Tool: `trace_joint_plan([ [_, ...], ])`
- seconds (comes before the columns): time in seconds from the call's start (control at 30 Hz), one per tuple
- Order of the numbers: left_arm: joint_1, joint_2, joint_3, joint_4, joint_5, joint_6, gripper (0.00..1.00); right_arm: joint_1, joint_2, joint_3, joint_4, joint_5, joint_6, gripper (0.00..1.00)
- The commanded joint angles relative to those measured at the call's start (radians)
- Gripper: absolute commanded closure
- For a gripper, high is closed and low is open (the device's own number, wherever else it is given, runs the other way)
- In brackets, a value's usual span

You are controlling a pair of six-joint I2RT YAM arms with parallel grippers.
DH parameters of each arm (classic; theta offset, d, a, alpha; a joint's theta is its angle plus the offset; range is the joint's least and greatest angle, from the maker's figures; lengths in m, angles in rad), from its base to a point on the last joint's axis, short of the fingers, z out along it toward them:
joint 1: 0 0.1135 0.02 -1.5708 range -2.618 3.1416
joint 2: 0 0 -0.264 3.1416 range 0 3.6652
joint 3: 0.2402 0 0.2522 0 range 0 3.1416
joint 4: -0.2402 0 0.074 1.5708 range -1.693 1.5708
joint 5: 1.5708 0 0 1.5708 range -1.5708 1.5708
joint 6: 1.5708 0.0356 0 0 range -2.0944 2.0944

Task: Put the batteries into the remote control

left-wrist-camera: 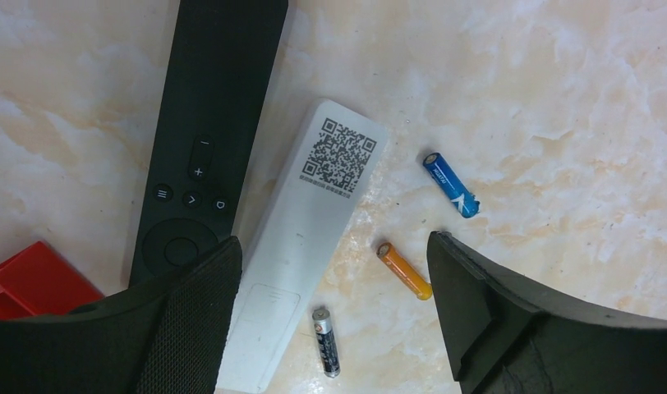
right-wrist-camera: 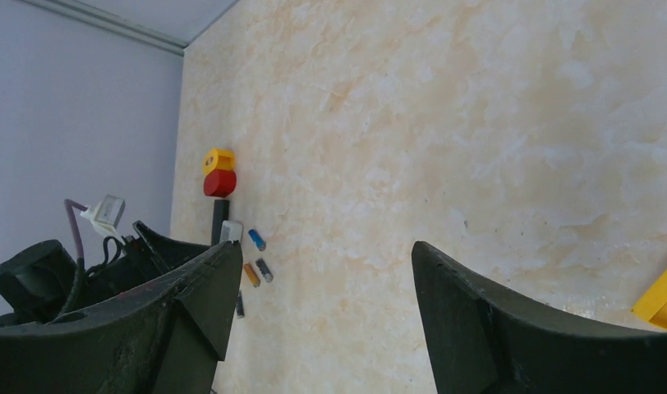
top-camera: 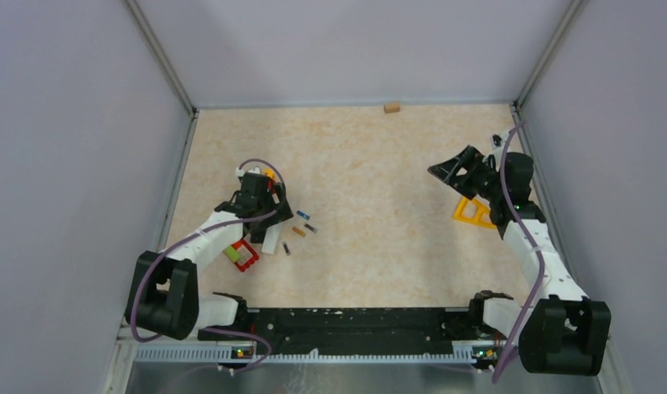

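Two long remotes lie side by side: a black remote (left-wrist-camera: 207,139) with its buttons up and a white remote (left-wrist-camera: 305,238) lying back up, showing a QR code and a battery-cover outline. To their right on the table lie a blue battery (left-wrist-camera: 451,185), an orange battery (left-wrist-camera: 404,270) and a dark battery (left-wrist-camera: 326,342). My left gripper (left-wrist-camera: 334,242) hovers open above them, holding nothing. From above, the left gripper (top-camera: 264,205) stands over the remotes, with the batteries (top-camera: 303,215) just to its right. My right gripper (top-camera: 449,171) is far to the right, open and empty, facing the batteries (right-wrist-camera: 256,240).
A red piece (top-camera: 246,256) and a green-yellow piece (top-camera: 232,253) lie near the left arm. A yellow triangular frame (top-camera: 472,212) sits under the right arm. A small wooden block (top-camera: 391,107) rests by the back wall. Grey walls enclose the table on three sides.
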Motion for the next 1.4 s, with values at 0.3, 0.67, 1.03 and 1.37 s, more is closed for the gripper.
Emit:
trace_joint_plan([
  [0.3,-0.031,0.019,0.008,0.021,-0.054,0.028,0.22,-0.003,0.042,0.023,-0.025,0.007,-0.024,0.25],
  [0.67,-0.055,0.094,0.021,0.022,-0.079,0.059,0.41,-0.003,0.058,0.007,-0.017,0.000,-0.005,0.27],
  [1.03,-0.075,0.184,0.091,-0.012,-0.118,0.089,0.63,-0.003,0.066,0.005,-0.012,-0.069,-0.022,0.26],
  [1.37,-0.075,0.077,0.241,-0.120,-0.069,0.118,0.84,0.125,0.097,0.021,0.015,-0.035,-0.053,0.24],
])
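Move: The white remote control lies under the left hand, its middle about 2 cm back, 1 cm left and 3 cm below. The black remote stands about 1 cm ahead and 5 cm left; the blue battery is 3 cm ahead and 9 cm right, the orange one 3 cm back and 7 cm right, and the silver-black one 8 cm back and 3 cm right. From the right hand, the white remote is some 57 cm left, 5 cm back and 18 cm lower. The left fingers straddle the white remote, narrow as the hand sinks about 3 cm, and pinch it by its long sides near the middle, grip effort rising. The hand then lifts it about 3 cm, going slightly forward, having rolled its left side up some 10 degrees. The empty right hand sinks about 3 cm and then swings 2 cm left. ##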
